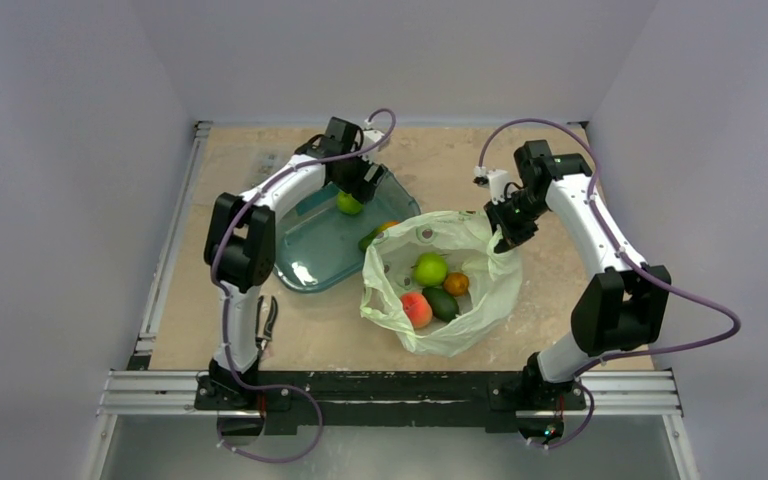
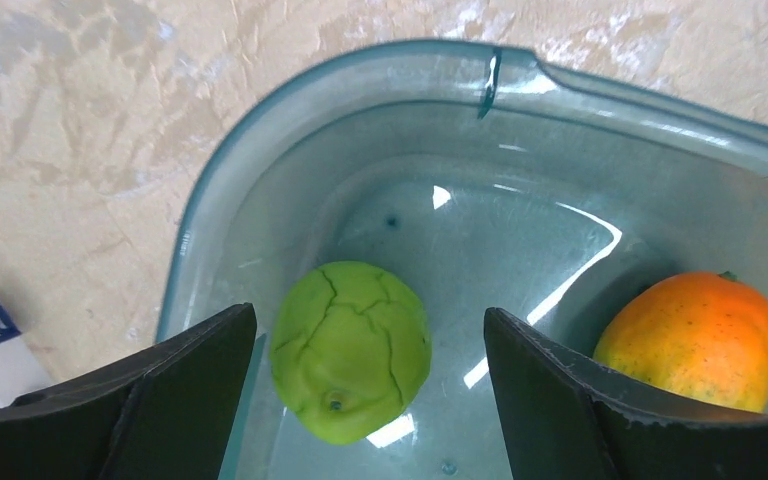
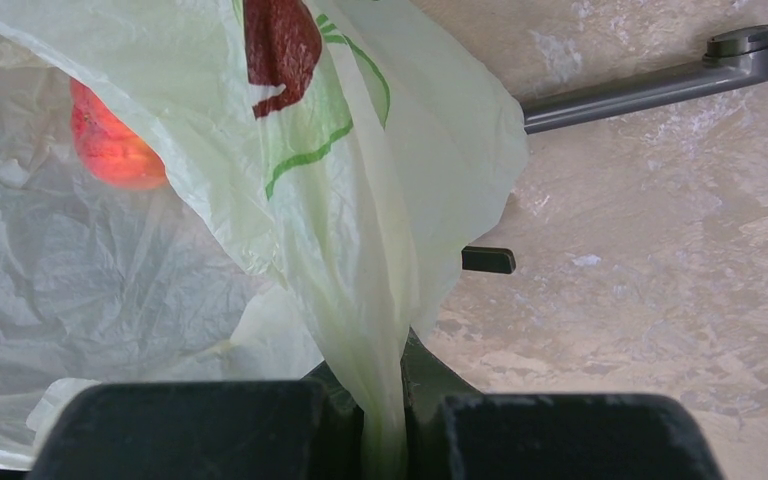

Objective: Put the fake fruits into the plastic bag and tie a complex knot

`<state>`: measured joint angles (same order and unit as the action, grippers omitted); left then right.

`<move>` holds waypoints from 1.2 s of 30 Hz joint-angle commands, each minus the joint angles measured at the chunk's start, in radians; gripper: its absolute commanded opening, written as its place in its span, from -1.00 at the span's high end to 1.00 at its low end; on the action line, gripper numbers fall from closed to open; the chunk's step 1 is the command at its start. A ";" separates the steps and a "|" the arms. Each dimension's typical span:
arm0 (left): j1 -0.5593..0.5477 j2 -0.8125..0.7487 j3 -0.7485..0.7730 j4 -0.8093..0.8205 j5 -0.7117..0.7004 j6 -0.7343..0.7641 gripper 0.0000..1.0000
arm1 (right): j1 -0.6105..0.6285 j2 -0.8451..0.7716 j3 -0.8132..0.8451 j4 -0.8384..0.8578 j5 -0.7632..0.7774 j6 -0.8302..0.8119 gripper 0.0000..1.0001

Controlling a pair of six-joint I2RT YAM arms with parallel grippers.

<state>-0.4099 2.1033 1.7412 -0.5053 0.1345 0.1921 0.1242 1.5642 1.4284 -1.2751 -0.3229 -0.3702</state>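
The pale green plastic bag (image 1: 480, 290) lies open mid-table. In it are a green apple (image 1: 430, 268), an orange-red peach (image 1: 416, 309), a dark avocado (image 1: 441, 303) and a small orange fruit (image 1: 456, 283). My right gripper (image 1: 507, 232) is shut on the bag's far right rim (image 3: 385, 330), the plastic bunched between its jaws; the peach (image 3: 110, 140) shows through the plastic. My left gripper (image 1: 353, 193) is open inside the teal tub (image 1: 310, 255), its jaws either side of a cracked green apple (image 2: 350, 350), not touching it. A green-orange mango (image 2: 695, 340) lies to the right in the tub.
The tub's rim (image 2: 260, 130) curves round the left gripper. A grey metal bar (image 3: 650, 85) lies on the beige table beyond the bag. A small black tool (image 1: 268, 322) lies by the left arm's base. Grey walls enclose the table.
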 commanded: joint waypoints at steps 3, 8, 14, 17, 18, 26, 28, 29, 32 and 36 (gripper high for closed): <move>0.003 0.017 0.032 -0.085 -0.004 -0.046 -0.68 | -0.002 0.000 0.029 -0.012 0.017 0.008 1.00; 0.003 0.060 0.061 -0.155 -0.020 -0.095 -0.67 | -0.001 0.007 0.038 -0.013 0.010 0.009 1.00; 0.003 0.054 0.043 -0.150 -0.027 -0.106 -0.63 | -0.002 0.013 0.041 -0.017 0.003 0.008 1.00; 0.003 0.057 0.051 -0.144 -0.025 -0.100 -0.36 | -0.002 0.011 0.040 -0.018 0.000 0.007 1.00; 0.003 0.043 0.051 -0.144 -0.017 -0.098 -0.24 | -0.002 0.011 0.040 -0.019 0.000 0.006 1.00; -0.074 -0.469 -0.170 0.094 0.386 -0.007 -0.05 | -0.003 0.000 0.045 -0.017 -0.015 0.004 1.00; -0.144 -0.601 -0.241 0.153 0.511 0.046 -0.07 | -0.001 -0.003 0.049 -0.013 -0.020 0.003 1.00; -0.189 -0.644 -0.272 0.172 0.550 0.078 -0.07 | -0.001 -0.001 0.053 -0.011 -0.023 0.005 1.00; -0.338 -0.713 -0.345 0.171 0.578 0.252 -0.07 | -0.002 -0.002 0.067 -0.006 -0.029 0.008 1.00; -0.500 -0.687 -0.382 0.116 0.540 0.441 -0.06 | -0.003 -0.013 0.078 -0.006 -0.076 0.002 1.00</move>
<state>-0.8173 1.3216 1.4406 -0.3317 0.6380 0.3923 0.1242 1.5795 1.4548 -1.2785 -0.3397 -0.3679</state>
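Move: The wrinkled green fruit lies in the tub about 3 cm back from the open left hand, 1 cm to its left and 5 cm below. The mango lies some 11 cm back from that hand and 5 cm to its right, lower too; the bag's middle is roughly 23 cm back, 17 cm to its right and a little below. From the right hand the green fruit is around 17 cm ahead, 30 cm to the left and 11 cm lower. Around the wrinkled green fruit the left hand sinks about 4 cm while easing back 3 cm, and its fingers close and pinch it. It then lifts it out of the tub, rising some 30 cm and sweeping back and to the right until above the bag, as the fingers swing clockwise from steeply down to nearly level, pointing right. The right hand keeps its grip on the bag's edge, staying put. ##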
